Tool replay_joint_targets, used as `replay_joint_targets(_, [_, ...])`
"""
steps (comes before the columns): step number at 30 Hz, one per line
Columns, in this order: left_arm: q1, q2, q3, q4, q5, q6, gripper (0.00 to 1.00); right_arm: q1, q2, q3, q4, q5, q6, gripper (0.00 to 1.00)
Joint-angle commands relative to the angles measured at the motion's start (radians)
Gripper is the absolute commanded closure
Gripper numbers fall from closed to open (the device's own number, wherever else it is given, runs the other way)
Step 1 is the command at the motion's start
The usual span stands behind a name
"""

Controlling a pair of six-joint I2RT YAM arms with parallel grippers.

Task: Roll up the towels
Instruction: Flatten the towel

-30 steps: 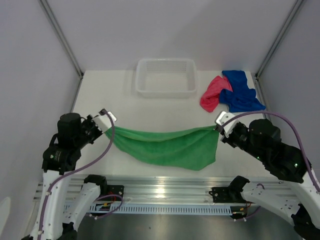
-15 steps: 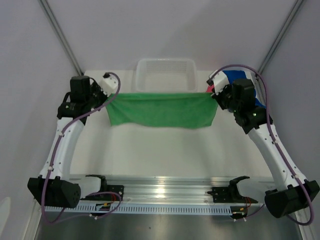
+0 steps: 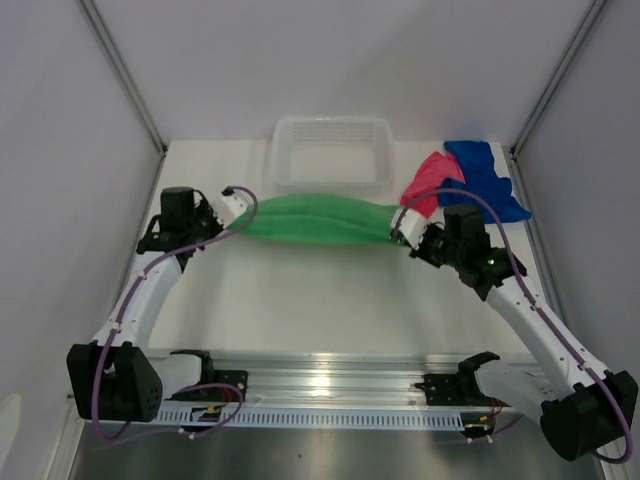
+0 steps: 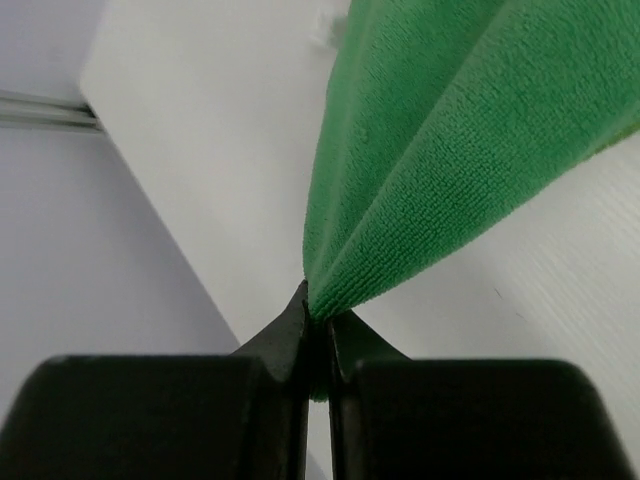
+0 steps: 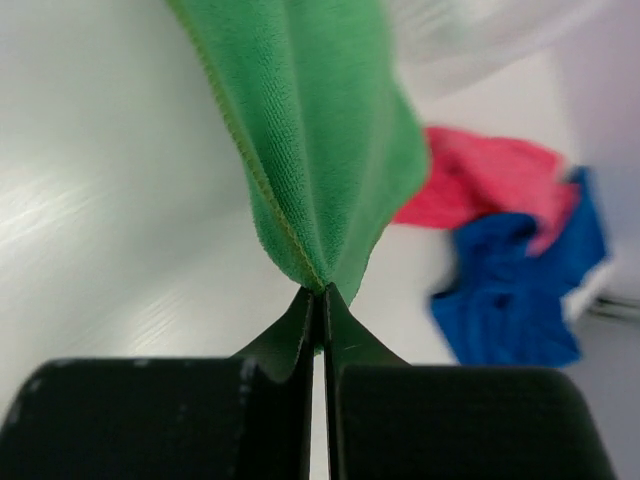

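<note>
The green towel [image 3: 320, 219] stretches unfolded in the air above the table in front of the basket, held at both ends. My left gripper [image 3: 240, 210] is shut on its left corner; in the left wrist view the green towel [image 4: 440, 150] fans out from the pinched tips of the left gripper [image 4: 318, 315]. My right gripper [image 3: 403, 232] is shut on the right corner, and the right wrist view shows the green towel [image 5: 310, 130] rising from the right gripper [image 5: 320, 292]. The pink-red towel [image 3: 428, 183] and blue towel [image 3: 482, 182] lie crumpled together at the back right.
A white slotted basket [image 3: 332, 150] stands at the back centre, just behind the stretched towel. Grey walls close in the table on the left, right and back. The metal rail [image 3: 330, 385] with both arm bases runs along the near edge.
Both arms have come down and slightly nearer with the green towel. It hung as a wide sheet before; now it hangs lower, still open and in the air above the table.
</note>
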Motion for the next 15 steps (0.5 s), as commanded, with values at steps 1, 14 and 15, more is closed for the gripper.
replay_joint_targets(1, [0.008, -0.019, -0.164, 0.064, -0.013, 0.159, 0.93, 0.062, -0.023, -0.125, -0.134, -0.070, -0.115, 1.00])
replay_joint_targets(14, [-0.005, -0.097, -0.516, -0.123, -0.008, 0.356, 0.89, 0.209, 0.036, -0.214, -0.372, -0.019, -0.091, 1.00])
replay_joint_targets(15, [-0.005, -0.133, -0.529, -0.132, -0.013, 0.367, 0.89, 0.216, 0.045, -0.219, -0.387, -0.019, -0.074, 1.00])
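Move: The left hand holds one corner of the green towel, and its spot of bare table is about 12 cm back and 20 cm below. The right hand holds the other end; its spot is some 11 cm back, 21 cm below. The basket sits roughly 21 cm ahead and 19 cm right of the left hand, down on the table. From the right hand, the pink towel lies about 19 cm ahead and 9 cm right, the blue towel some 20 cm ahead and 22 cm right, both on the table. Swing both grippers down and back together, away from the basket, to lay the green towel on the bare table: left about 17 cm down and 12 cm back, right some 13 cm down and 11 cm back. Tip both sets of fingers some 25 degrees further downward, slow towards the end, and keep the pinch on the near corners. ##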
